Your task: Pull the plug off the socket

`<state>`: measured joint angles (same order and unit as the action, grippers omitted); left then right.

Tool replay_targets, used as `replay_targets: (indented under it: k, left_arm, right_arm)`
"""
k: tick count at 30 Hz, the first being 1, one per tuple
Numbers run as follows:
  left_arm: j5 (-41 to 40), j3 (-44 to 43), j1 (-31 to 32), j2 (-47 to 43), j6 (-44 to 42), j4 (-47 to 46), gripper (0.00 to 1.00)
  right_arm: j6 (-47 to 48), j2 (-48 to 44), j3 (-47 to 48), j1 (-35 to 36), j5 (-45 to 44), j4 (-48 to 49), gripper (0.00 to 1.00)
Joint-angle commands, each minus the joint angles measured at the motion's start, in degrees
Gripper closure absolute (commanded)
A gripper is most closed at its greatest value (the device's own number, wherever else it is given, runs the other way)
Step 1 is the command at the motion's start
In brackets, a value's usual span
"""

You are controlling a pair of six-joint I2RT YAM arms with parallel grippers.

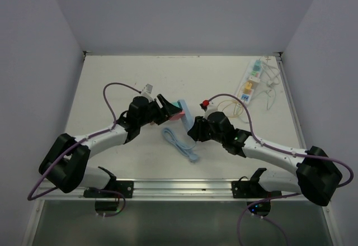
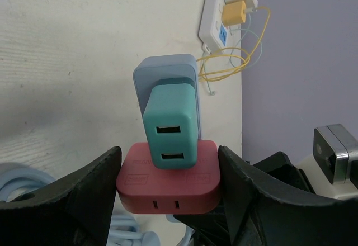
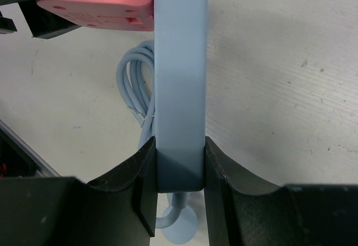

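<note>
A long white power strip (image 2: 215, 17) with pastel outlets lies at the back right with a yellow plug (image 2: 235, 12) in it. Neither gripper is near it. Mid-table, my right gripper (image 3: 179, 168) is shut on the end of the socket, a light-blue bar (image 3: 180, 61). A pink adapter block (image 2: 168, 179) and a teal USB charger (image 2: 170, 126) sit on that bar. My left gripper (image 2: 168, 187) has closed on the pink block, one finger against each side. From above, the two grippers (image 1: 168, 109) (image 1: 197, 124) meet at the bar (image 1: 186, 112).
A light-blue coiled cable (image 1: 180, 143) lies on the table below the bar, also in the right wrist view (image 3: 137, 89). A thin yellow cord (image 2: 224, 67) loops beside the white strip. Walls close the table at the left, back and right.
</note>
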<state>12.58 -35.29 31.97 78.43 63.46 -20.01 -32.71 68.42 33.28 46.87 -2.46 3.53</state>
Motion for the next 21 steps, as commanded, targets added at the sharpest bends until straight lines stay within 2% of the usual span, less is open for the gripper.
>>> replay_targets:
  k: [1,4,5,8,15,21]
  left_arm:
    - [0.5,0.6,0.3,-2.7,-0.2,-0.3,0.86]
    - [0.8,0.3,0.1,-3.6,-0.4,1.5,0.99]
    - [1.1,0.2,-0.1,-3.9,-0.4,2.1,1.00]
    - [2.5,0.5,-0.9,-5.2,0.0,4.0,1.00]
    - [4.0,0.7,-2.2,-10.7,-1.1,10.4,1.00]
    - [10.5,3.0,-6.7,-12.2,-1.7,11.2,1.00]
  right_arm:
    - [-1.7,0.2,-0.2,-0.5,-7.3,3.8,1.00]
    - [-1.2,0.7,-0.6,-0.8,-10.7,1.7,1.00]
    - [-1.1,0.8,-0.6,-0.9,-12.9,0.8,1.00]
    - [-1.6,1.2,-1.2,-1.6,-16.3,-1.6,1.00]
    - [-3.1,1.3,-1.7,-3.5,-17.7,-3.0,1.00]
    - [-2.0,0.9,-1.3,-3.9,-17.7,-2.7,1.00]
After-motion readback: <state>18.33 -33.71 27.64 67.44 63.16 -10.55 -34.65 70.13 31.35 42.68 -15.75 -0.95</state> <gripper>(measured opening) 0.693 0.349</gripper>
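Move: My left hand already holds the pink plug; the middle of the grey-blue socket strip it sits in is about 4 cm to its right and roughly level fore and aft, a shade lower. The teal plug is some 4 cm ahead of my left hand and 1 cm right; the coiled cord lies 12 cm back and 13 cm below. From my right hand, gripping the strip's near end, the pink plug is about 6 cm ahead, 6 cm left and 2 cm up. I keep both grips and pull the two apart, barely creeping at first, then quickly. My right hand drags the strip about 6 cm to the right, also down and a little forward, swinging it some 15 degrees clockwise, while my left draws the pink plug left, up and back, around 4 cm in all, away from the strip. ##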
